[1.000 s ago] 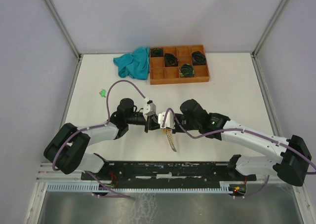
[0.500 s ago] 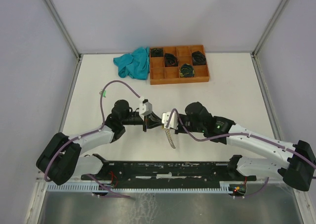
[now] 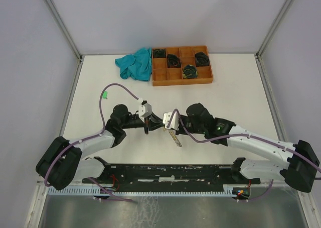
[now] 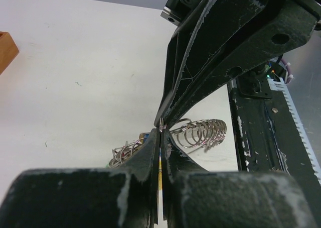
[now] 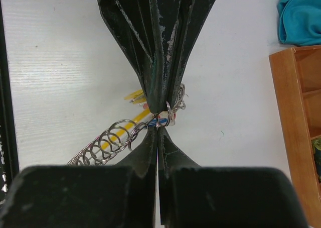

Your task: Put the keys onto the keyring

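Note:
Both grippers meet tip to tip well above the table. My left gripper (image 3: 153, 128) (image 4: 160, 131) is shut on the keyring, and a yellow sliver of it shows between the jaws. The keyring's yellow segment (image 5: 122, 131) runs through a dangling silver spiral coil (image 3: 174, 137) (image 4: 200, 132) (image 5: 103, 145). Opposite it, my right gripper (image 3: 160, 128) (image 5: 158, 127) is shut on a key with a blue tag (image 5: 163, 121). More keys (image 4: 124, 152) with yellow and red tags (image 5: 134, 95) bunch behind the tips. A green-tagged key (image 3: 105, 94) lies alone at the left.
An orange-brown tray (image 3: 156, 81) holding black coiled bundles stands at the back. A teal cloth (image 3: 134, 65) lies to its left. A black rail (image 3: 165, 170) runs along the near edge, below the arms. The purple cable (image 3: 120, 87) loops above the left arm.
The left gripper has risen slightly, still joined tip to tip with the right. The dangling coil has swung and now hangs shorter. Both grips are unchanged.

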Robot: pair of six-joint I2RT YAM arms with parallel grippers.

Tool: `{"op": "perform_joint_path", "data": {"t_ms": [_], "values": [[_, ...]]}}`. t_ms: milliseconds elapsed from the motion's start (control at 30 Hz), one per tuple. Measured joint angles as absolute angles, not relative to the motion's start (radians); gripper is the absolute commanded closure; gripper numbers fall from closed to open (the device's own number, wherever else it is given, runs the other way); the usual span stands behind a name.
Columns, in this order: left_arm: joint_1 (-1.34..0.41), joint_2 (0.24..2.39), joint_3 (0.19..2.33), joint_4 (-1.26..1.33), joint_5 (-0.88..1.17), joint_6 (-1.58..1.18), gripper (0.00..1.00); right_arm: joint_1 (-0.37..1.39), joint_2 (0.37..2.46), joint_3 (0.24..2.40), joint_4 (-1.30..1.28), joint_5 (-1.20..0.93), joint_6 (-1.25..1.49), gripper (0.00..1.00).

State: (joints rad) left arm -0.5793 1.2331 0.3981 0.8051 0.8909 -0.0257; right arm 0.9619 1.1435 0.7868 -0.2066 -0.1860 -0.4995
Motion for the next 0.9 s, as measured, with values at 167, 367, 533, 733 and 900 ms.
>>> {"op": "perform_joint_path", "data": {"t_ms": [167, 367, 533, 733, 900], "values": [[-0.579, 1.234, 0.388, 0.825, 0.863, -0.034, 0.87, 0.961, 1.153, 0.786, -0.191, -0.179, -0.493, 0.99], [-0.579, 1.237, 0.387, 0.819, 0.806, -0.031, 0.68, 0.961, 1.166, 0.786, -0.197, -0.154, -0.483, 0.99], [-0.578, 1.215, 0.369, 0.801, 0.73, -0.028, 0.61, 0.959, 1.208, 0.787, -0.194, -0.126, -0.469, 0.99], [-0.578, 1.159, 0.339, 0.786, 0.566, -0.028, 0.55, 0.92, 1.309, 0.807, -0.169, -0.089, -0.427, 0.99], [-0.578, 1.09, 0.307, 0.771, 0.366, -0.031, 0.48, 0.813, 1.382, 0.846, -0.152, -0.065, -0.321, 0.99]]}}
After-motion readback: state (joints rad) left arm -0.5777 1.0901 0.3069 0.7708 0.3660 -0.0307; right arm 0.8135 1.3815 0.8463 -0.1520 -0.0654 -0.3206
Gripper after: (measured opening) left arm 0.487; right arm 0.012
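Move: The keyring is right at both hands' fingertips, which nearly meet: the left fingers pinch it from the left, the right fingers from the right. The wire coil hangs from it about 4 cm right, 4 cm back and 4 cm below. From the left hand, the wooden box is some 33 cm ahead and 8 cm right, the teal cloth 34 cm ahead and 14 cm left, both roughly 15 cm lower. The left fingers open about halfway and let go of the keyring; that hand then swings forward and left off it, turning some 30 degrees counter-clockwise without changing height. The right hand keeps its pinch on the ring, first sinks, then carries it mostly forward towards the wooden box, about 7 cm out and 5 cm down, yawing clockwise. ##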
